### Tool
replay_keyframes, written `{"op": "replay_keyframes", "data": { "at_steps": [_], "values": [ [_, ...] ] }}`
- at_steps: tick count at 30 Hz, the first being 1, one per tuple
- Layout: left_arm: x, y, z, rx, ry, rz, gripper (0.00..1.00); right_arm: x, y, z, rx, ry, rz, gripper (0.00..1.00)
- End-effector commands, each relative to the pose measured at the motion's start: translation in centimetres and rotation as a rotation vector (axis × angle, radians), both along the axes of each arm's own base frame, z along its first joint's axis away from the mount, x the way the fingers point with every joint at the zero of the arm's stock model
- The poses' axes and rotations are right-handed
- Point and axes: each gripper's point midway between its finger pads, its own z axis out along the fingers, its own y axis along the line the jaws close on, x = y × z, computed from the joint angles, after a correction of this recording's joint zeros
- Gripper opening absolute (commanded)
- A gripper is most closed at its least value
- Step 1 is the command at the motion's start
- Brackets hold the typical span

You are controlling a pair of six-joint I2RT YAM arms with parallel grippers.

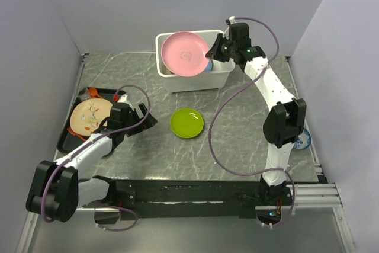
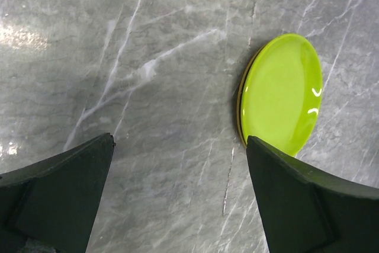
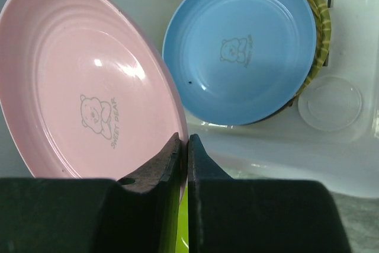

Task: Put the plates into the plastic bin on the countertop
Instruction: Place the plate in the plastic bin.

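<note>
My right gripper [image 1: 212,51] [image 3: 183,140] is shut on the rim of a pink plate [image 1: 185,53] [image 3: 89,87], which hangs tilted over the white plastic bin [image 1: 195,82] [image 3: 266,152]. Inside the bin a blue plate [image 3: 243,45] leans on a yellow woven disc [image 3: 320,22]. A lime green plate [image 1: 187,122] [image 2: 281,90] lies flat on the dark marble countertop [image 1: 237,140] in front of the bin. My left gripper [image 1: 148,119] [image 2: 179,140] stands open just left of the green plate, low over the countertop, with nothing between its fingers.
A flat black tray [image 1: 65,137] at the left holds a peach flower-patterned plate [image 1: 90,115] and something red [image 1: 95,93] at its far end. A small blue-and-white bowl [image 1: 303,141] sits at the right edge behind my right arm. Walls close in on three sides.
</note>
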Motion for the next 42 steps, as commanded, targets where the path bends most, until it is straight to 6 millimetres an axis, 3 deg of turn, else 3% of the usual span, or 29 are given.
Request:
{"op": "replay_keyframes", "data": {
  "at_steps": [1,14,42],
  "values": [
    [1.2,-0.6,1.6,-0.037,-0.063,-0.012,0.99,1.8,0.0,2.2,0.007,-0.061,-0.016,0.00],
    [1.3,-0.5,1.6,-0.020,-0.066,-0.019,0.99,6.1,-1.9,2.0,0.027,-0.098,-0.102,0.00],
    [0.8,-0.6,0.9,-0.029,-0.051,-0.025,0.99,10.5,-2.2,-1.3,0.041,-0.135,-0.193,0.00]
  ]
}}
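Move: The plastic bin that the held pink plate is bound for has its middle some 6 cm ahead of the right hand, 7 cm to its left and roughly 20 cm below. Inside, the blue plate on the stack lies about 5 cm ahead, 8 cm left and 20 cm down. The green plate is on the counter about 22 cm back, 10 cm left and 26 cm below. From the idle left hand the bin stands some 27 cm ahead and 17 cm right, about level in height. The pink plate, still pinched by its right-hand edge in the right gripper, is carried forward about 8.5 cm over the bin and lowered some 5 cm in stages towards the blue plate on the stack. The hand shifts slightly right early on and turns clockwise by about 10 degrees; the fingers keep their hold. ##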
